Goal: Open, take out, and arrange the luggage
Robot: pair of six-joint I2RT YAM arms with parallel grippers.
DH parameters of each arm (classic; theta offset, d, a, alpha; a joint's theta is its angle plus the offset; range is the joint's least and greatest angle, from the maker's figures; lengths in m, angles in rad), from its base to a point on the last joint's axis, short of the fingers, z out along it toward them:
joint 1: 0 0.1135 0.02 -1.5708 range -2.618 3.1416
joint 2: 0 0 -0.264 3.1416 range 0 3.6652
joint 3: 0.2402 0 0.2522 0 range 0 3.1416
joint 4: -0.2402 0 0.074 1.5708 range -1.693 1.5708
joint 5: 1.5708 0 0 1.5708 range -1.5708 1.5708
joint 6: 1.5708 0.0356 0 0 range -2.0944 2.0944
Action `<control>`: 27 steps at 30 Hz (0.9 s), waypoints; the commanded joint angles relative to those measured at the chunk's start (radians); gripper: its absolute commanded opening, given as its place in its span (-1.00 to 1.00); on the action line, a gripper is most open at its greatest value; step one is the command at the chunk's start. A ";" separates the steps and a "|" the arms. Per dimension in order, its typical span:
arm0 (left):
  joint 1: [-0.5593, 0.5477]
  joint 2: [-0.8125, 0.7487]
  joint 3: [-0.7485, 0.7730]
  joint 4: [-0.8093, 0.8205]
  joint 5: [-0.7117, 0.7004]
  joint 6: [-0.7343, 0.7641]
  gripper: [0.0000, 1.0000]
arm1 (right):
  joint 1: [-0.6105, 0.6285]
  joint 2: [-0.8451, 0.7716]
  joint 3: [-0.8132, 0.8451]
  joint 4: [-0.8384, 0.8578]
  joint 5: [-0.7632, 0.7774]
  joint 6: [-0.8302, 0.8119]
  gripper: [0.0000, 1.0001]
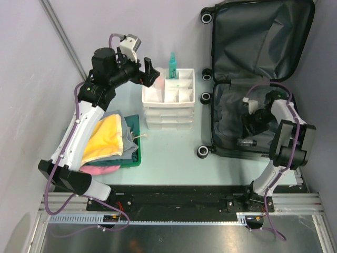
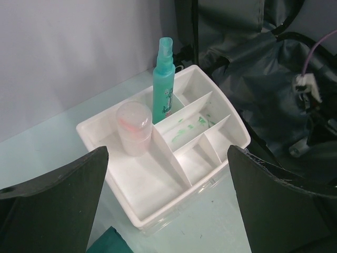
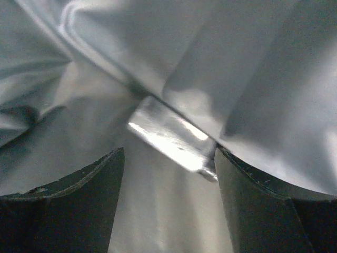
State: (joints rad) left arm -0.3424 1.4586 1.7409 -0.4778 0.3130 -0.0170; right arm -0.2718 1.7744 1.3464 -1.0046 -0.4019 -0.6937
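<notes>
The luggage [image 1: 263,31] lies open at the right of the table, its dark grey lining [image 3: 263,63] showing in both halves. My right gripper [image 1: 253,125] reaches down into the near half. In the right wrist view it [image 3: 168,158] is open just above the crumpled lining, and a small shiny silver object [image 3: 169,138] lies at its fingertips, half tucked under a fold of fabric and close to the right finger [image 3: 263,211]. My left gripper [image 1: 150,74] hovers wide open and empty over the white drawer box [image 1: 168,110], with nothing between its jaws [image 2: 167,158].
The drawer box [image 2: 131,184] has a teal spray bottle [image 2: 164,84] and a translucent capped jar [image 2: 134,126] in its top compartments. A green tray [image 1: 135,125] at the left carries folded yellow [image 1: 105,137] and pink [image 1: 100,169] cloths. Walls stand close at left and right.
</notes>
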 commanded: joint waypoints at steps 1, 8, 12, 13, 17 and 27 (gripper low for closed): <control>0.010 -0.033 -0.011 0.022 0.015 0.000 1.00 | 0.117 0.026 -0.073 -0.045 0.024 0.013 0.46; 0.011 -0.030 -0.012 0.024 0.018 -0.003 1.00 | 0.161 0.137 -0.112 0.115 0.104 0.118 0.18; 0.013 -0.032 -0.014 0.025 0.015 -0.005 1.00 | 0.164 0.077 -0.122 0.283 0.063 0.244 -0.13; 0.014 -0.030 -0.014 0.025 0.012 -0.008 0.99 | 0.164 0.025 -0.127 0.320 0.054 0.270 -0.20; 0.016 -0.030 -0.015 0.028 0.017 -0.015 1.00 | 0.161 -0.122 -0.177 0.560 0.029 0.423 -0.35; 0.020 -0.029 -0.027 0.033 0.017 -0.012 0.99 | 0.160 -0.181 -0.225 0.883 0.141 0.465 -0.46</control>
State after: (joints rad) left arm -0.3328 1.4582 1.7210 -0.4751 0.3183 -0.0288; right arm -0.1074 1.5890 1.1175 -0.2951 -0.3046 -0.2451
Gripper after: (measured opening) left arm 0.996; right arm 0.268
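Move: The small bottle lies on the open suitcase's lining, close under the right hand: about 2 cm back, 3 cm to its left and 6 cm below. A suitcase wheel stands some 18 cm to the left of the bottle and 4 cm nearer the base; the white drawer box is about 35 cm left of the right hand and 10 cm ahead. From the left hand, the bottle is roughly 40 cm right, 5 cm back and 35 cm down. Down onto the bottle's spot first: the right hand dips about 5 cm down, 5 cm left and 3 cm back. Its fingers narrow from three-quarters open to about a quarter as it bottoms out and leaves again. It then swings forward some 13 cm and up 10 cm, away from the bottle, the fingers tilting forward to some 30 degrees from their first attitude, with nothing seen between them. ##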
